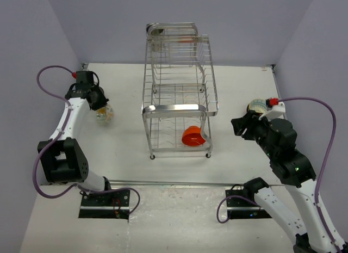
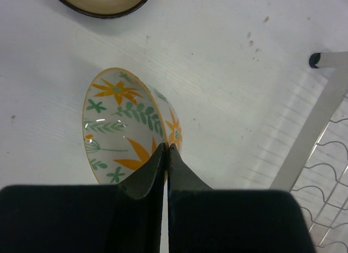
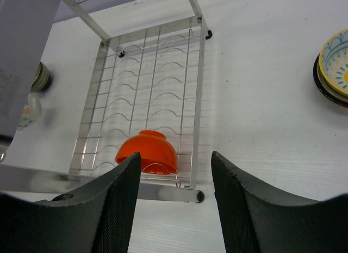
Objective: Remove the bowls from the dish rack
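Note:
The chrome wire dish rack [image 1: 179, 95] stands mid-table. On its lower tier an orange-red bowl [image 1: 193, 136] leans upside down near the front right corner, also visible as the orange-red bowl [image 3: 147, 151]. My right gripper [image 3: 175, 155] is open, empty, to the right of the rack and facing that bowl; it shows as the right gripper [image 1: 239, 127]. Left of the rack, my left gripper [image 2: 166, 147] is shut on the rim of the pale bowl with a yellow-orange flower pattern [image 2: 122, 128], which is tilted on its side above the table. From above, the left gripper [image 1: 100, 103] and the pale bowl [image 1: 106, 116] sit close together.
A dark-rimmed bowl [image 2: 103, 0] sits on the table just beyond the held one. A stack of bowls [image 1: 257, 106] stands right of the rack, behind my right arm, seen as the stack [image 3: 334, 65]. A rack foot [image 2: 314, 60] and its bar are near my left gripper.

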Available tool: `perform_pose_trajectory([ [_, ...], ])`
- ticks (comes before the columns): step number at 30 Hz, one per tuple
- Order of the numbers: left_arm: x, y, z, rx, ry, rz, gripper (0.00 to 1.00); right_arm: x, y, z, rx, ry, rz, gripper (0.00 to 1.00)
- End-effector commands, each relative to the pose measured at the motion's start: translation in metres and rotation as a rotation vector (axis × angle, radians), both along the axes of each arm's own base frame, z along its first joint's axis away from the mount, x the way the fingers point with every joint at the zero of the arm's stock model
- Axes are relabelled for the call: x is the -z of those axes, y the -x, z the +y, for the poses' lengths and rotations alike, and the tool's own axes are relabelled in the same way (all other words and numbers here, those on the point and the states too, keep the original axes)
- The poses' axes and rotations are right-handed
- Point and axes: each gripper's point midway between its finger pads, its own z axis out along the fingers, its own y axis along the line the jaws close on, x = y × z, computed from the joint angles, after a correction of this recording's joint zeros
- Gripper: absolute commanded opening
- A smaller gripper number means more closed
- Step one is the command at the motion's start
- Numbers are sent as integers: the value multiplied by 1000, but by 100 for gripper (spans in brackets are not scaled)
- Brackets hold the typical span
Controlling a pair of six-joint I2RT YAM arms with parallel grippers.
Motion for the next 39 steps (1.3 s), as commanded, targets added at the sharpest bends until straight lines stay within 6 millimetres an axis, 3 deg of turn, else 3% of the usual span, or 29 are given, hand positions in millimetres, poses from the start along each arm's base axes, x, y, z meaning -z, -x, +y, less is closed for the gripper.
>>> perform_pose_trajectory([
  [1, -17, 0, 8, -4, -94, -59, 0, -12, -2, -1, 6, -7, -41, 56],
  [16, -6, 21, 29, -71, -336, 88, 0, -5, -1, -1, 2, -4, -35, 56],
  [23, 2, 14, 5, 5, -275, 54, 0, -3, -2, 0, -3, 1, -28, 56],
  [27, 4, -3, -35, 159, -88, -49, 0, -4, 0, 0, -10, -2, -25, 56],
  [31, 42, -8, -68, 248, 87, 12, 0, -12, 3, 1, -21, -6, -34, 56],
  [34, 49, -10, -76, 249, 138, 7, 0, -12, 5, 5, -44, -12, -19, 56],
  [39, 64, -9, -67, 220, 97, 106, 0, -5, 6, 6, -48, -14, -2, 56],
])
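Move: The flowered bowl is pinched by its right wall in the left fingers, tipped with its open side to the left, its middle about 2 cm left of the hand point and 4 below. The clear table spot it is taken to lies roughly 5 cm right and 12 below; the dark-rimmed bowl is 7 ahead and 8 left, the rack's left side 21 right and 5 back. From the right hand that spot is about 16 ahead, 49 left and 25 down. The flowered bowl leaves the left fingers' pinch as that hand first eases about 2 cm back, slightly down and then left, its left side rolling up some 15 degrees. The shut fingers then swing right about 8 cm towards the rack, sinking about 6 cm while the roll comes out and the hand turns clockwise, ending low at the bowl's right-hand part. ##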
